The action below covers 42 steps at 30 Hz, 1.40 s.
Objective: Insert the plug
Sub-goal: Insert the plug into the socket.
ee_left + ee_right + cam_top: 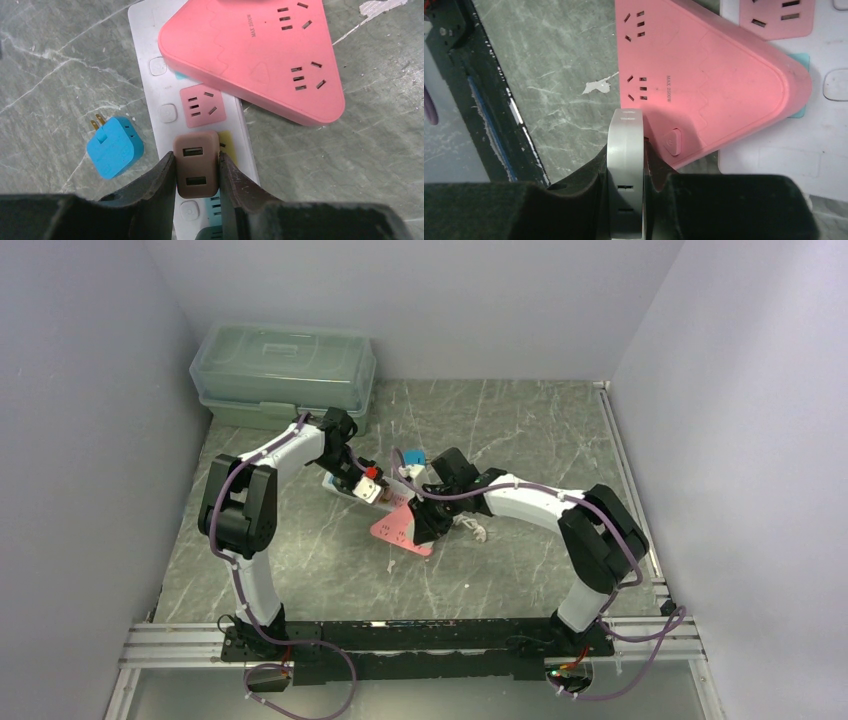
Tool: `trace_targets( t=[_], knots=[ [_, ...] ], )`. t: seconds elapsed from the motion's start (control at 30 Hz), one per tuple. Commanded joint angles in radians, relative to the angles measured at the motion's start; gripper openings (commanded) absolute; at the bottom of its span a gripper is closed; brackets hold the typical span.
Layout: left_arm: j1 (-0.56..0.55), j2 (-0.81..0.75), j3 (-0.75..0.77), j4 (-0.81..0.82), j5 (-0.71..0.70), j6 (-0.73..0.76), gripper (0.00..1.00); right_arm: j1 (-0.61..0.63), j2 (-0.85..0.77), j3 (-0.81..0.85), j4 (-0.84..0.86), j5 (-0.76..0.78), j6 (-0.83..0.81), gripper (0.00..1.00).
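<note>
My left gripper (196, 157) is shut on a brown two-port USB charger plug (196, 172), which sits over the yellow socket of the white power strip (150, 100). Whether its prongs are in the socket is hidden. My right gripper (626, 150) is shut on a flat grey plug (625, 135), held edge-on above the near corner of the pink triangular power strip (714, 85). In the top view both grippers, left (370, 486) and right (420, 523), meet over the strips at mid-table.
A blue plug (114, 148) with bent brass prongs lies on the marble table behind the white strip. The pink strip (250, 55) lies partly over the white one. A green lidded box (285, 375) stands at the back left. Grey walls close in three sides.
</note>
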Motion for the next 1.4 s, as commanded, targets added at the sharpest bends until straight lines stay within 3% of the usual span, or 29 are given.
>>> trace_targets(
  t=[0.0, 0.1, 0.2, 0.57, 0.83, 0.9, 0.93, 0.97, 1.37],
  knots=[
    [-0.054, 0.101, -0.078, -0.207, -0.106, 0.171, 0.05, -0.018, -0.028, -0.016, 0.154, 0.39, -0.089, 0.25],
    [-0.053, 0.106, -0.073, -0.201, -0.105, 0.165, 0.05, 0.004, -0.061, -0.017, 0.153, 0.414, -0.078, 0.34],
    [-0.053, 0.109, -0.071, -0.206, -0.106, 0.169, 0.05, 0.026, -0.076, -0.026, 0.149, 0.43, -0.065, 0.51],
    [-0.047, 0.106, -0.073, -0.2, -0.112, 0.17, 0.05, 0.049, -0.152, -0.083, 0.127, 0.442, -0.042, 0.47],
    [-0.044, 0.101, -0.081, -0.191, -0.118, 0.159, 0.05, 0.028, -0.229, -0.139, 0.127, 0.381, 0.029, 0.62],
    [-0.044, 0.102, -0.079, -0.186, -0.118, 0.152, 0.05, 0.026, -0.259, -0.16, 0.142, 0.366, 0.055, 0.76],
    [-0.043, 0.101, -0.08, -0.183, -0.121, 0.15, 0.05, 0.026, -0.272, -0.174, 0.155, 0.354, 0.066, 0.95],
    [-0.042, 0.1, -0.081, -0.182, -0.123, 0.15, 0.05, 0.026, -0.283, -0.188, 0.169, 0.344, 0.078, 0.99],
    [-0.042, 0.102, -0.077, -0.166, -0.126, 0.136, 0.05, 0.032, -0.311, -0.216, 0.267, 0.283, 0.198, 1.0]
  ],
)
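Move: The right hand still pinches the white plug, its middle about 1 cm below the hand point, standing on the near right corner of the pink socket. The pink socket's middle lies roughly 2 cm ahead, 3 left and 4 below; the white power strip's middle is some 8 cm ahead, 7 left and 4 below. From the left hand, which keeps the brown plug over the strip, the white plug is about 7 cm back and 6 right. The right hand releases the white plug, going some 5 cm forward and up, then back and right. ##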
